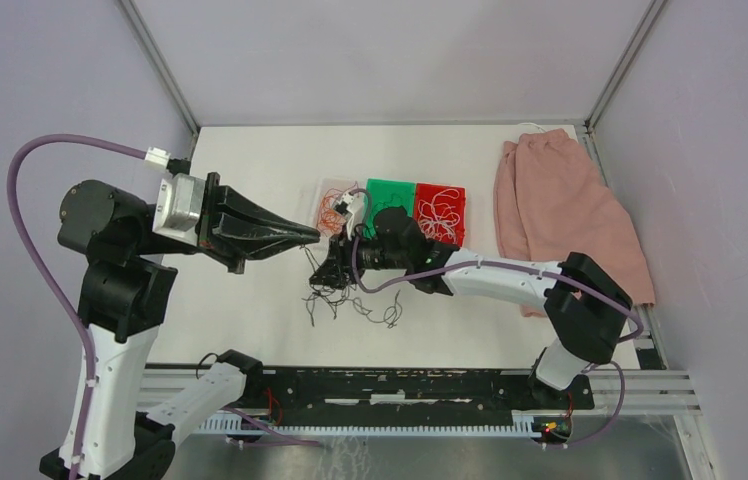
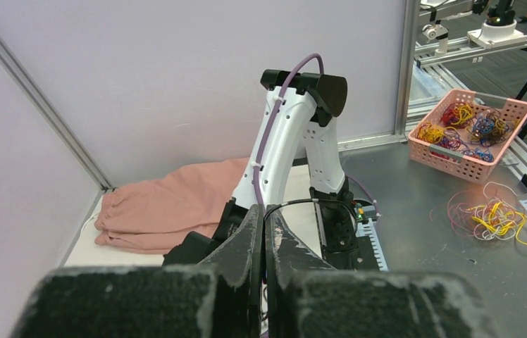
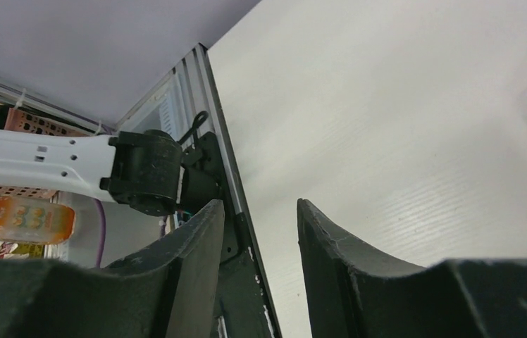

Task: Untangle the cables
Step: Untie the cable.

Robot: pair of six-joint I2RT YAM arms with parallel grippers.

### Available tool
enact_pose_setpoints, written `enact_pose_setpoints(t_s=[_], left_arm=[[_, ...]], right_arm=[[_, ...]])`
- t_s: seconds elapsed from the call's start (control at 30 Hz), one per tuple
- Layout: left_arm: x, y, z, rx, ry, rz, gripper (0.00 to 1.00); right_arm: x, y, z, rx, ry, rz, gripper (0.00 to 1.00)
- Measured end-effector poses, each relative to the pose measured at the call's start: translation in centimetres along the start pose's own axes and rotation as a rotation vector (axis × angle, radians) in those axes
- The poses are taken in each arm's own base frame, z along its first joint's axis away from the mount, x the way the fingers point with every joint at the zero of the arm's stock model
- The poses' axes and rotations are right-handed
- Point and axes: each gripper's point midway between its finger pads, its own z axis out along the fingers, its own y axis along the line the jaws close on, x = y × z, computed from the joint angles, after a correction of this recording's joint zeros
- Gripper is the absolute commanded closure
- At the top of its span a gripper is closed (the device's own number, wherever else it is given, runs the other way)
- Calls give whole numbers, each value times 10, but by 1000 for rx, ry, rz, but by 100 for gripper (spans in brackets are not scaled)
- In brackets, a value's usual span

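The cables (image 1: 342,292) lie as a loose clump of thin black wires on the white table (image 1: 250,300), in front of the trays. My left gripper (image 1: 314,236) hovers just left of and above the clump, jaws together. In the left wrist view a thin black cable (image 2: 310,202) arcs out from between the left gripper's (image 2: 264,215) tips. My right gripper (image 1: 336,266) reaches in from the right, well above the clump. In the right wrist view it (image 3: 257,205) stands open with only bare table showing in the gap.
Behind the clump stand a clear tray of orange wires (image 1: 329,208), a green tray (image 1: 391,194) and a red tray with white wires (image 1: 441,211). A pink cloth (image 1: 562,210) lies at the right. Off the table are a pink basket (image 2: 469,134) and loose yellow wires (image 2: 498,219).
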Motion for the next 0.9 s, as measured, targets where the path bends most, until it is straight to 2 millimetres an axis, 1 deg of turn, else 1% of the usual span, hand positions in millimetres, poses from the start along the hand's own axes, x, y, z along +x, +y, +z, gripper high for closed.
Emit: enact_pose_setpoints(t_s=[0.07, 0.13, 0.2, 0.27, 0.33, 0.4, 0.47, 0.57, 0.67, 0.83, 0.9], left_arm=[[0, 0, 0, -1, 1, -2, 97], [1, 1, 0, -1, 1, -3, 97], [4, 0, 0, -2, 3, -9, 97], [9, -1, -1, -3, 8, -21, 97], [14, -2, -1, -3, 14, -37, 97], [20, -2, -2, -4, 20, -53, 97], [23, -1, -2, -6, 25, -65, 97], [27, -1, -2, -9, 29, -77, 97], [30, -1, -2, -12, 33, -86, 97], [38, -3, -4, -14, 38, -101, 97], [41, -4, -4, -15, 40, -107, 97]], right_arm=[[10, -6, -2, 20, 16, 12, 48], [18, -10, -6, 37, 30, 22, 37], [22, -10, -14, 51, 41, 23, 25], [20, -5, -25, 57, 36, 15, 18], [8, 7, -40, 50, 5, -16, 14], [-10, 24, -58, 36, -47, -60, 12], [-32, 43, -76, 10, -114, -115, 10], [-51, 60, -96, -6, -176, -174, 6], [-57, 66, -105, -3, -190, -213, 2], [-60, 68, -109, -3, -191, -265, 3], [-65, 73, -110, -15, -199, -289, 5]])
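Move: The left gripper, shut on the black cable, hangs it so that the tangle lies about 33 cm below and 5 cm ahead. From the half-open right gripper, the same tangle is roughly 5 cm back, 1 cm right and 5 cm below; its loose coils trail some 12 cm right, 6 cm back and 11 cm below. The white box with orange cables stands about 20 cm straight ahead and 18 cm below it. Dip the right gripper a further 2 cm beside the black tangle, then sweep it right about 8 cm and slightly back while lifting some 14 cm from the dip, opening the fingers wide and rolling the wrist roughly 20 degrees as they come away from the strands. Keep the left gripper shut on the cable and lower it about 4 cm. ##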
